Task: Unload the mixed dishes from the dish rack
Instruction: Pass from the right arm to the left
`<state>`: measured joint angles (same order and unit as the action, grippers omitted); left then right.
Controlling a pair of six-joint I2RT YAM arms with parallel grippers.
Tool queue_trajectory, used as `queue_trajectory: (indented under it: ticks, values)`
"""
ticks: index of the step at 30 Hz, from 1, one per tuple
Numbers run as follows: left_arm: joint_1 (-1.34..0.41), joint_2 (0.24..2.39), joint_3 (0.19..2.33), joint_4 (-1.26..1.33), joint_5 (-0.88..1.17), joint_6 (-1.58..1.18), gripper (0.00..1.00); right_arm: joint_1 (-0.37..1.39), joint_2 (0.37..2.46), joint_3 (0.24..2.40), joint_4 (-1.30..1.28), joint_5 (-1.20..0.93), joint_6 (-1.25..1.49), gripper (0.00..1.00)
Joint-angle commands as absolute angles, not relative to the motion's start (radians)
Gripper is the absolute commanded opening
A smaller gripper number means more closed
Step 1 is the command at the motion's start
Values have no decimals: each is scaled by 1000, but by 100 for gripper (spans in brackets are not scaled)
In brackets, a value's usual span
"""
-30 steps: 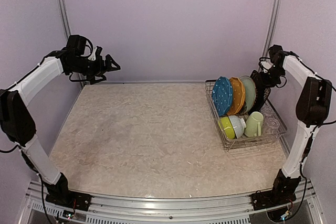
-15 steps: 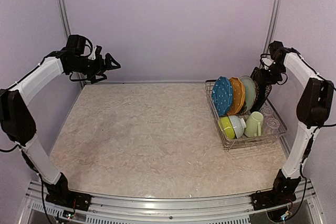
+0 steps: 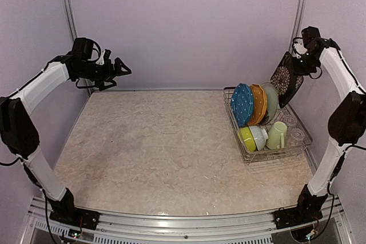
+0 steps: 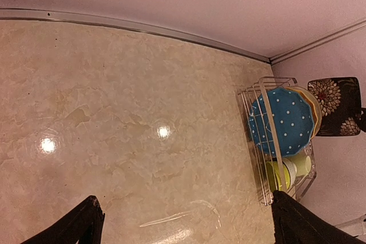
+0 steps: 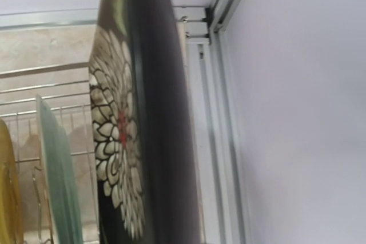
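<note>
My right gripper (image 3: 298,66) is shut on the top edge of the black square plate (image 3: 286,79), which hangs upright above the back right corner of the dish rack (image 3: 246,157). Up close, the right wrist view shows the black plate (image 5: 148,130) with its cream flower pattern, hiding the fingers. In the rack stand the blue dotted plate (image 3: 242,104), orange plate (image 3: 258,104) and pale green plate (image 3: 271,101). In front of them lie a lime bowl (image 3: 247,138), a white bowl (image 3: 259,136) and a green mug (image 3: 277,135). My left gripper (image 3: 124,71) is open, high at the back left.
The rack sits against the right wall, near a vertical metal rail (image 3: 298,10). Clear glassware (image 3: 297,136) lies at the rack's right end. The marble tabletop (image 3: 160,147) stretches left of the rack. In the left wrist view the rack (image 4: 260,141) is far to the right.
The right gripper has lifted the black plate up and to the right, out of the rack's prongs. The left arm has not moved.
</note>
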<state>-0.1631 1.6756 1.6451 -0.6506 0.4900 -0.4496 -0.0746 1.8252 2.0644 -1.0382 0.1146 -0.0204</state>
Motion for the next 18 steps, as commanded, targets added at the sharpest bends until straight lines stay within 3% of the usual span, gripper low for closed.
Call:
queue_trajectory:
  ticks: [1, 11, 18]
  values:
    - [-156, 1680, 1658, -641, 492, -453, 99, -66, 1736, 2109, -995, 192, -3, 0]
    - [-156, 1648, 1645, -609, 429, -462, 99, -66, 1644, 2159, -975, 267, -2, 0]
    - [-158, 1601, 1626, -576, 375, -453, 99, -63, 1684, 2340, -1015, 34, 84, 0]
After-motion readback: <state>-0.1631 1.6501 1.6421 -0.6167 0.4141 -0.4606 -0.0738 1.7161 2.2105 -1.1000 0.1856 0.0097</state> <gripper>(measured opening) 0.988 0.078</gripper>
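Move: From the right gripper, which already grips the black flowered plate by its edge, the waiting left gripper is about 86 cm to the left, 2 cm back and 2 cm lower. The plate's middle hangs roughly 8 cm below the grip, 3 cm ahead and 4 cm left. The green plate sits some 5 cm back, 13 cm left, 16 cm down; the green mug 18 cm back, 9 cm left, 24 cm down. From the left gripper, the black plate is about 82 cm right, 5 cm ahead and 10 cm lower. Lifting the black plate on up and away from the dish rack, the right hand rises about 10 cm, most of it late and quickening, while drawing back nearly 4 cm. Its fingers keep their pinch on the edge and tip up some 10 degrees. The open left gripper only begins to stir at the end, rising a little and to its left. ##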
